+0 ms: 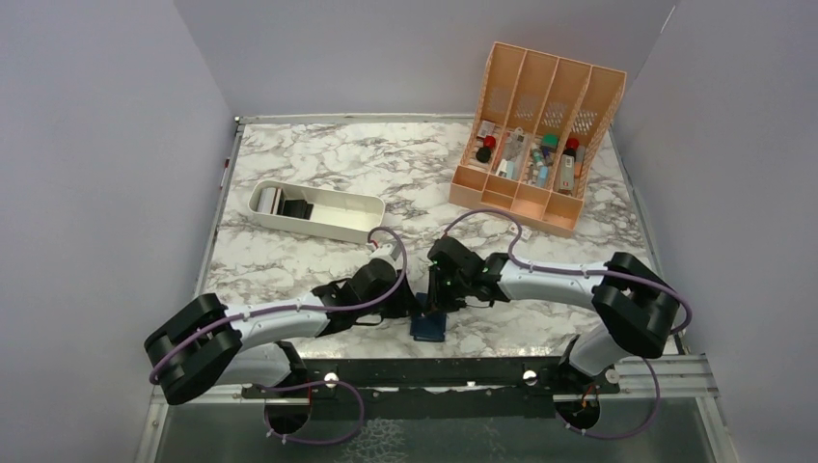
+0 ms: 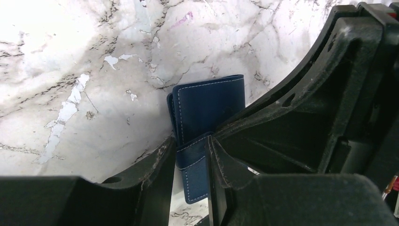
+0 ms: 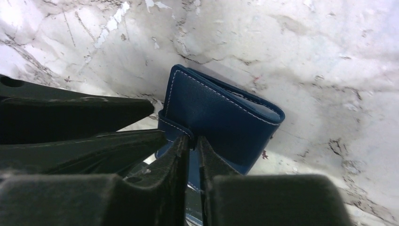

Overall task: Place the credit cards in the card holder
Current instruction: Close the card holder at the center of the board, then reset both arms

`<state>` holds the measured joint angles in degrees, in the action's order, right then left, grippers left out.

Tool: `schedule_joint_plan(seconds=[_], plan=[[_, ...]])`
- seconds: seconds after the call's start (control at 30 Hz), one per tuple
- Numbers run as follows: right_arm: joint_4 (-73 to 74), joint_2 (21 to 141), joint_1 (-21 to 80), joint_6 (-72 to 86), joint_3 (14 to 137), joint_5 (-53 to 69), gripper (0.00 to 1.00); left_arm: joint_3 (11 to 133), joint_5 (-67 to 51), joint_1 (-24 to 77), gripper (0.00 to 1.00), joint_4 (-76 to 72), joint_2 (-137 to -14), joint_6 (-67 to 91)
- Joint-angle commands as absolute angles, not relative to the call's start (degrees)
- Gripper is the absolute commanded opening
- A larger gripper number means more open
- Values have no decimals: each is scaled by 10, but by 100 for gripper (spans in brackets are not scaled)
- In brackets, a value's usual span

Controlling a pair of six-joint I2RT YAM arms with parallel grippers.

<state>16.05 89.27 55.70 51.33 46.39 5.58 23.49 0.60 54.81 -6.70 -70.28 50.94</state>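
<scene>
The card holder (image 1: 427, 327), a small navy folding case with white stitching, lies closed on the marble near the table's front edge. Its strap tab (image 2: 193, 160) runs out between my left gripper's (image 2: 188, 141) fingers, which hold it by its edges. My right gripper (image 3: 194, 139) comes from the other side, its fingers slightly parted and opening at the same tab where it leaves the card holder (image 3: 221, 117). In the top view both grippers, left (image 1: 413, 311) and right (image 1: 436, 307), meet over the case. The credit cards are out of view in the wrist views.
A white oblong tray (image 1: 318, 224) stands at the mid-left with a few small flat items at its left end, too small to identify. An orange slotted organizer (image 1: 540, 125) with small bottles stands at the back right. The metal rail (image 1: 434, 367) runs just in front of the case.
</scene>
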Motion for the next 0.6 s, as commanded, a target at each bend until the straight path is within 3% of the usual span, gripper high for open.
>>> schedule_joint_plan(seconds=[0.0, 0.4, 0.43, 0.53, 0.57], plan=[[243, 870, 559, 492, 442, -8, 24, 242, 11, 545, 34, -36, -662, 496], [247, 602, 559, 475, 436, -63, 55, 370, 107, 544, 50, 154, -492, 417], [249, 577, 559, 471, 434, -67, 60, 383, 114, 544, 51, 167, -476, 410], [264, 505, 559, 467, 429, -93, 97, 413, 126, 544, 55, 196, -441, 390], [273, 484, 559, 466, 430, -106, 100, 422, 128, 544, 56, 203, -429, 385]])
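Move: The card holder lies right under both hands: its middle is about 4 cm right of the left hand and 1 cm back, some 2 cm lower; from the right hand it is roughly 2 cm to the right, 1 cm back and 1 cm lower. The white tray sits about 24 cm ahead and 25 cm left of the left hand. A small white box is some 18 cm ahead and 20 cm right of the right hand. Upward and quickening, both hands leave the card holder: the left rises about 16 cm from its left edge, drifting slightly forward and left, and opens somewhat more. The right fingertips lift off the strap by its snap, climb some 14 cm while easing right, and spread almost fully. Both wrists tip their fingertips up and outward over the table by about 20 degrees. ##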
